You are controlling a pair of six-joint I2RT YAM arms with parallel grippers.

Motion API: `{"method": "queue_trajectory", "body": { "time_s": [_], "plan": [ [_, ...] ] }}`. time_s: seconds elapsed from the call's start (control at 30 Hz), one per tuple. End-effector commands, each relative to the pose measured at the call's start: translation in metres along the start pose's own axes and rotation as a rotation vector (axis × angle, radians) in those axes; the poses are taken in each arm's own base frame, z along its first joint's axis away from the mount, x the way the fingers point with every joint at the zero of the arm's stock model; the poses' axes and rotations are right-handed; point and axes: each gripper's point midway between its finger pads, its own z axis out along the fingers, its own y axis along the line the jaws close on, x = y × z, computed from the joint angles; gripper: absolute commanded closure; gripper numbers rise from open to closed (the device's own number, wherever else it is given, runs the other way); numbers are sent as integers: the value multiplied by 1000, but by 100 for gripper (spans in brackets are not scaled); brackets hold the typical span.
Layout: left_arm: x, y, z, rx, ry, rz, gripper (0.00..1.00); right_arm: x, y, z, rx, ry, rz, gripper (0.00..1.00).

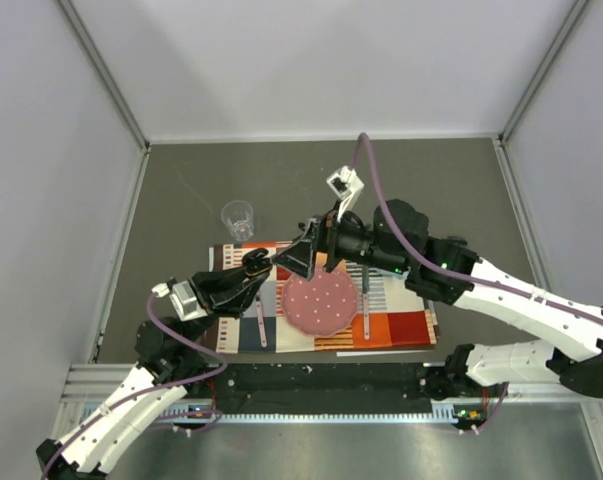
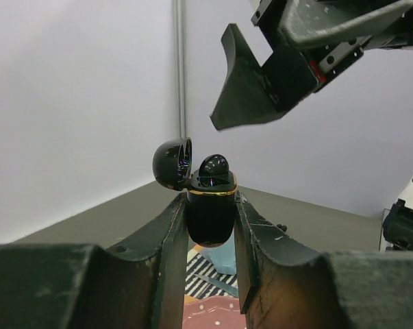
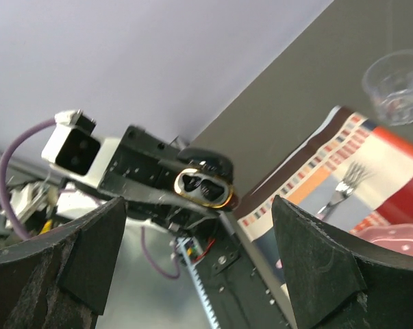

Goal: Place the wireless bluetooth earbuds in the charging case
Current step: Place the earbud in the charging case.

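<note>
My left gripper [image 1: 253, 270] is shut on the charging case [image 2: 210, 218], a small glossy black case with a gold rim, and holds it upright above the mat. Its lid [image 2: 172, 163] is swung open to the left. One black earbud [image 2: 214, 168] stands out of the top of the case. In the right wrist view the case [image 3: 203, 188] shows a pale inside with two dark earbuds [image 3: 192, 184] sitting in it. My right gripper [image 1: 299, 257] is open and empty, just above and right of the case; its fingers [image 2: 261, 86] hang over it, apart from it.
A striped placemat [image 1: 401, 325] lies in the middle with a pink dotted plate [image 1: 319, 303], a fork [image 3: 340, 192] and another utensil [image 1: 366, 305]. A clear plastic cup [image 1: 238, 217] stands behind the mat. A pale blue object [image 2: 220, 260] lies on the right part of the mat.
</note>
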Motion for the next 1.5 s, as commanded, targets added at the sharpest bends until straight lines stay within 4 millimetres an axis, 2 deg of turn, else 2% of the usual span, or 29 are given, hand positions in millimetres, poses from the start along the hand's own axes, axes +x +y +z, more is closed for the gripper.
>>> {"method": "queue_trajectory", "body": {
  "time_s": [0.0, 0.2, 0.47, 0.67, 0.77, 0.93, 1.03, 1.3, 1.4, 1.43, 1.47],
  "plan": [
    [-24, -4, 4, 18, -78, 34, 100, 23, 22, 4, -126, 128, 99, 14],
    [-27, -4, 5, 23, -82, 41, 100, 40, 25, 17, -152, 211, 202, 14],
    [-30, -8, 5, 39, -86, 42, 100, 48, 18, 31, -148, 237, 325, 16],
    [-31, -8, 5, 41, -88, 44, 100, 47, 10, 37, -162, 240, 406, 27],
    [-31, -7, 6, 39, -87, 45, 100, 51, 12, 39, -177, 266, 417, 31],
    [-29, -7, 6, 40, -82, 41, 100, 60, 14, 41, -192, 310, 436, 43],
    [-28, -7, 6, 39, -80, 41, 100, 57, 19, 43, -221, 303, 434, 47],
    [-27, -7, 6, 38, -76, 37, 100, 57, 16, 44, -213, 297, 422, 62],
    [-27, -7, 6, 39, -74, 35, 100, 57, 15, 45, -206, 296, 419, 61],
    [-27, -7, 6, 40, -74, 33, 100, 57, 14, 45, -205, 297, 418, 58],
    [-26, -7, 6, 40, -72, 32, 100, 57, 15, 45, -207, 297, 418, 49]
  ]
}}
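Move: The left hand still holds the open charging case upright in its fingertips, the case's middle only about 1 cm ahead of, right of and above that hand point. From the empty, open right hand the case lies about 6 cm left, 2 cm back and 6 cm below. Far beneath the right hand, some 32 cm down, the pink plate is about 5 cm ahead and 5 cm right; the fork is about 5 cm ahead and 8 cm left. Down and to the left, some 8 cm in all and at first slightly back, the right hand comes onto the open case. On the way it rolls about 30 degrees, its forward side dipping, and swings about 15 degrees counter-clockwise. Its fingers close to about half their opening and pinch the case body around the earbud end, while the left hand keeps its hold almost in place. ##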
